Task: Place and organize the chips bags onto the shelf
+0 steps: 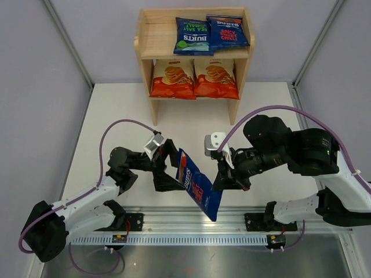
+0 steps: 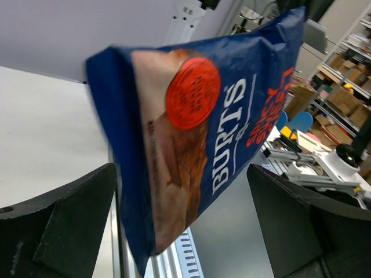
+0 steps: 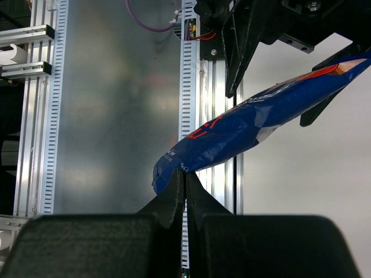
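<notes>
A dark blue, red-labelled Burts chips bag (image 1: 200,185) hangs tilted in the air above the table's near edge. My right gripper (image 1: 220,180) is shut on its edge; in the right wrist view the jaws (image 3: 185,174) pinch the seam of the bag (image 3: 249,124). My left gripper (image 1: 173,169) is open, one finger on each side of the bag (image 2: 197,133) without pressing it. The wooden shelf (image 1: 145,49) stands at the back. A green-labelled Burts bag (image 1: 193,36) and a red-labelled one (image 1: 227,30) lie on its top tier. Two Cassava bags (image 1: 172,78) (image 1: 215,78) stand on the lower tier.
The metal rail (image 1: 191,229) with both arm bases runs along the near edge under the hanging bag. White walls with grey frame posts close in the table left, right and back. The left part of the shelf's top tier (image 1: 156,35) holds nothing.
</notes>
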You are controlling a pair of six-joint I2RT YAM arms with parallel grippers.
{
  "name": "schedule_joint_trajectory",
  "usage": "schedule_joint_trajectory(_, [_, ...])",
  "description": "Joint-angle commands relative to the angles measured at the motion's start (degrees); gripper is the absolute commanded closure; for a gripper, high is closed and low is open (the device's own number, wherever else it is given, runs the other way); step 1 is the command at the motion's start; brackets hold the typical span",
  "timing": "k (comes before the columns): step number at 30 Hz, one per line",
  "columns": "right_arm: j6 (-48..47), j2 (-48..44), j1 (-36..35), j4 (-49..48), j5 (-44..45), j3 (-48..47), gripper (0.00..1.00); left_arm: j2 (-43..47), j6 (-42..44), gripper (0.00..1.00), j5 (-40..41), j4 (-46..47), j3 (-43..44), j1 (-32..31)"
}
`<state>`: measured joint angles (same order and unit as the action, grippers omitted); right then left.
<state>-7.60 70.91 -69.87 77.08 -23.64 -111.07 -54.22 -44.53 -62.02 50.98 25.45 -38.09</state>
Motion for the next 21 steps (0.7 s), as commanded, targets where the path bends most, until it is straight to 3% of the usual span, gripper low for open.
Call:
schedule_joint_trajectory(1, [-2.42,0.63,-0.45,0.88,-2.99,-2.22,1.0,-1.42,-2.3,0.01,-1.61,7.88,2.15,-2.08])
schedule_joint_trajectory(5, [-2.6,-0.16,-0.45,-0.61,-3.35,-0.91,1.0,-2.91,-7.58,0.01,-1.62,18.0,2.93,-4.36])
schedule_joint_trajectory(8, [-2.6,-2.09,-0.53,-1.84,-1.07,0.5,1.0,-3.0,-7.94,0.21,-1.7,18.19,3.73,-5.42])
schedule_joint_trajectory(9, [-2.6,-2.71,-0.45,-2.19,-0.36,1.2,1.0,-2.91,-8.11,0.43,-1.7,18.19,3.64,-5.42])
schedule_joint_trajectory(12, [-2.51,-5.87,-0.36,-4.21,3.06,3.31,1.0,-1.95,-7.33,0.62,-1.44,16.26,3.2,-5.42])
schedule_joint_trajectory(19, [-1.9,-9.13,-0.36,-6.24,10.08,6.3,1.0,0.16,-5.22,0.7,-0.03,11.26,2.85,-5.42])
schedule_joint_trajectory(21, [-1.63,-9.57,-0.45,-6.41,12.2,6.91,1.0,1.04,-4.08,0.77,0.14,9.93,3.37,-5.42])
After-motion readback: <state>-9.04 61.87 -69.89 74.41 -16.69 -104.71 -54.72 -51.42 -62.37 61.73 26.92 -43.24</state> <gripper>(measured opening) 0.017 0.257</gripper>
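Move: The spicy chilli bag hangs aslant from the shut right fingers, its middle about 7 cm to the right of the open left gripper, 4 cm nearer the base and some 5 cm higher; its near end already reaches almost between the left fingers. The right fingertips are beyond it, about 12 cm to the left gripper's right, 7 cm back and 9 cm up. From the right hand the bag's middle is some 5 cm left, 3 cm forward and 5 cm down. Bring the left gripper back and up together, about 3 cm each way, with a slight clockwise turn, so its open fingers straddle the free end of the spicy chilli bag, and close them to pinch that end. Keep the right pinch on the far end, holding nearly still at first, then draw the right hand some 3 cm to the right as the left fingers close. ##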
